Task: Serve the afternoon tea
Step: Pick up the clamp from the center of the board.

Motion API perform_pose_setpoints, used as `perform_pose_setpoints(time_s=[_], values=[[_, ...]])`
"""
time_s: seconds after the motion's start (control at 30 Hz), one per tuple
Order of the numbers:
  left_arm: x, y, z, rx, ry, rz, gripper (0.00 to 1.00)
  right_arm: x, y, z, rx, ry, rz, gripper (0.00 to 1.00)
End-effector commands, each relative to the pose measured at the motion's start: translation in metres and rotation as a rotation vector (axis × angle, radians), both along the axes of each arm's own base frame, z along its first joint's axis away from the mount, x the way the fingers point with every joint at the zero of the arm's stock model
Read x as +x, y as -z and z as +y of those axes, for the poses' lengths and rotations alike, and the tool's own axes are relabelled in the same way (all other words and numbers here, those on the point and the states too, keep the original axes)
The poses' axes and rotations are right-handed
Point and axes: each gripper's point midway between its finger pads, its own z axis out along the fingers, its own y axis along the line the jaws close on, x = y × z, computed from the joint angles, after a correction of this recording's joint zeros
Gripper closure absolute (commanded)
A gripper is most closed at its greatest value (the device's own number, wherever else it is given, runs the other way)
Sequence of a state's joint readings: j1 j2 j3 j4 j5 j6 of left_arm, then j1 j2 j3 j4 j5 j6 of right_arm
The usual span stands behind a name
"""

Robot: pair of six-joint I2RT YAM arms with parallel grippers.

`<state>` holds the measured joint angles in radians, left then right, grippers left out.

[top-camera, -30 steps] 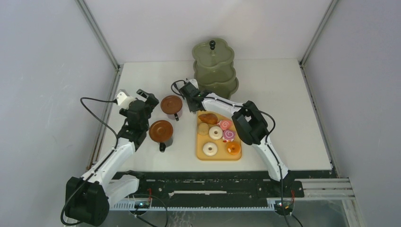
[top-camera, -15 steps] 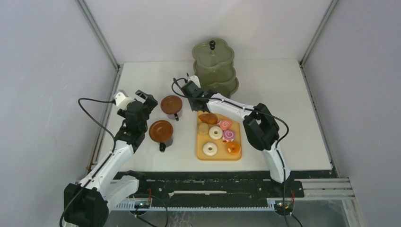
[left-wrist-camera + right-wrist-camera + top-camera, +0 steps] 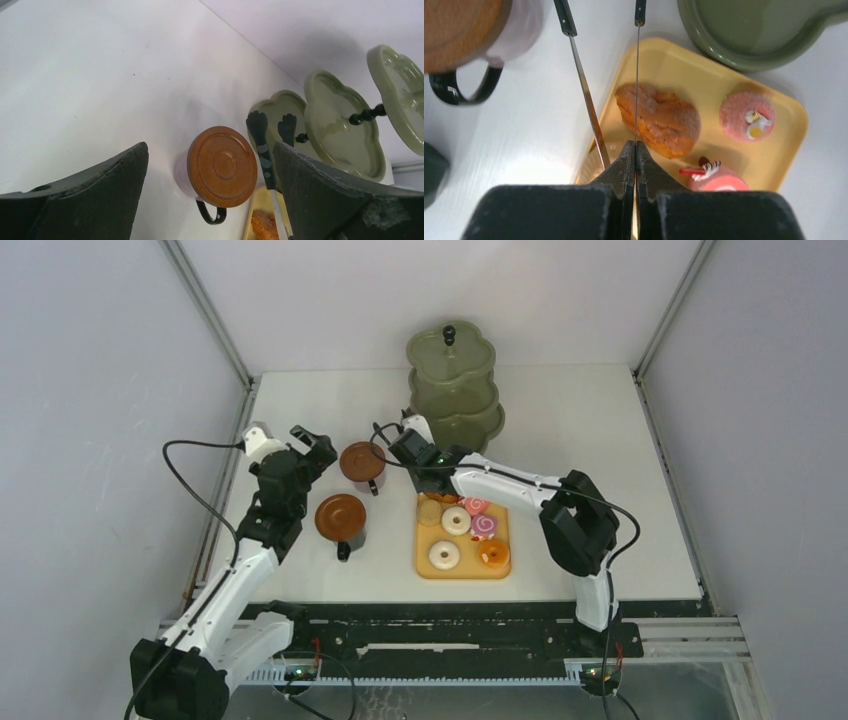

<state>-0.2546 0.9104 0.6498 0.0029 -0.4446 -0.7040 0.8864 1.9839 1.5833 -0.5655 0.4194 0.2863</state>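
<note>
The olive-green three-tier stand [image 3: 452,380] with a black knob stands at the back. Two pale cups [image 3: 362,462] [image 3: 340,517] with brown lids on top sit left of the yellow tray [image 3: 422,540], which holds small donuts [image 3: 444,556], pink swirl cakes [image 3: 484,525] and a brown bun [image 3: 659,120]. My right gripper [image 3: 635,145] is shut on the black tongs [image 3: 584,90], whose arms reach past the bun toward the stand's bottom tier [image 3: 749,30]. My left gripper [image 3: 210,147] is open above the table, with the far cup [image 3: 222,166] in view between its fingers and nothing held.
The tongs' black tips [image 3: 260,135] lie between the far cup and the stand. A pink round cake [image 3: 746,115] sits at the tray's far right corner. Grey walls close in the table on three sides.
My right wrist has shifted right and nearer with the tongs, over the tray's far left corner, and its elbow has swung to the right. The left arm has barely moved.
</note>
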Motion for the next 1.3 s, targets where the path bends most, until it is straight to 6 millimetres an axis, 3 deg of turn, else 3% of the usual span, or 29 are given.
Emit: perform_pose_setpoints(time_s=[0.0, 0.47, 0.8, 1.27], values=[[0.002, -0.039, -0.014, 0.023, 0.101, -0.076, 0.02, -0.014, -0.039, 0.001, 0.07, 0.012, -0.08, 1.0], [-0.023, -0.06, -0.046, 0.075, 0.258, -0.105, 0.03, -0.078, -0.024, -0.031, 0.057, 0.066, -0.061, 1.0], [-0.038, -0.059, -0.086, 0.132, 0.434, -0.071, 0.05, -0.115, -0.048, -0.042, 0.09, 0.068, -0.106, 1.0], [-0.041, -0.034, -0.123, 0.153, 0.571, 0.023, 0.04, -0.17, -0.077, -0.029, 0.134, -0.006, -0.179, 1.0]])
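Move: The right hand already pinches the clamp by its joined end. The clamp's middle lies about 7 cm ahead and 4 cm left of it, roughly level; the board's middle is some 4 cm back, 7 cm right and 9 cm below that hand. From the open left hand the clamp's middle is about 8 cm ahead, 17 cm right and 12 cm lower. The far mug stands 8 cm ahead and 6 cm right of the left hand, the near mug 5 cm back and 3 cm right, both about 17 cm below. Back towards its base by some 17 cm, rising about 5 cm late on and drifting a little right, the right hand carries the pinched clamp over the board, black tips leading outward. The open left hand swings right about 11 cm and slightly back, arcing up and then sinking again, and turns some 30 degrees clockwise to bring its jaws close to those tips without closing. ##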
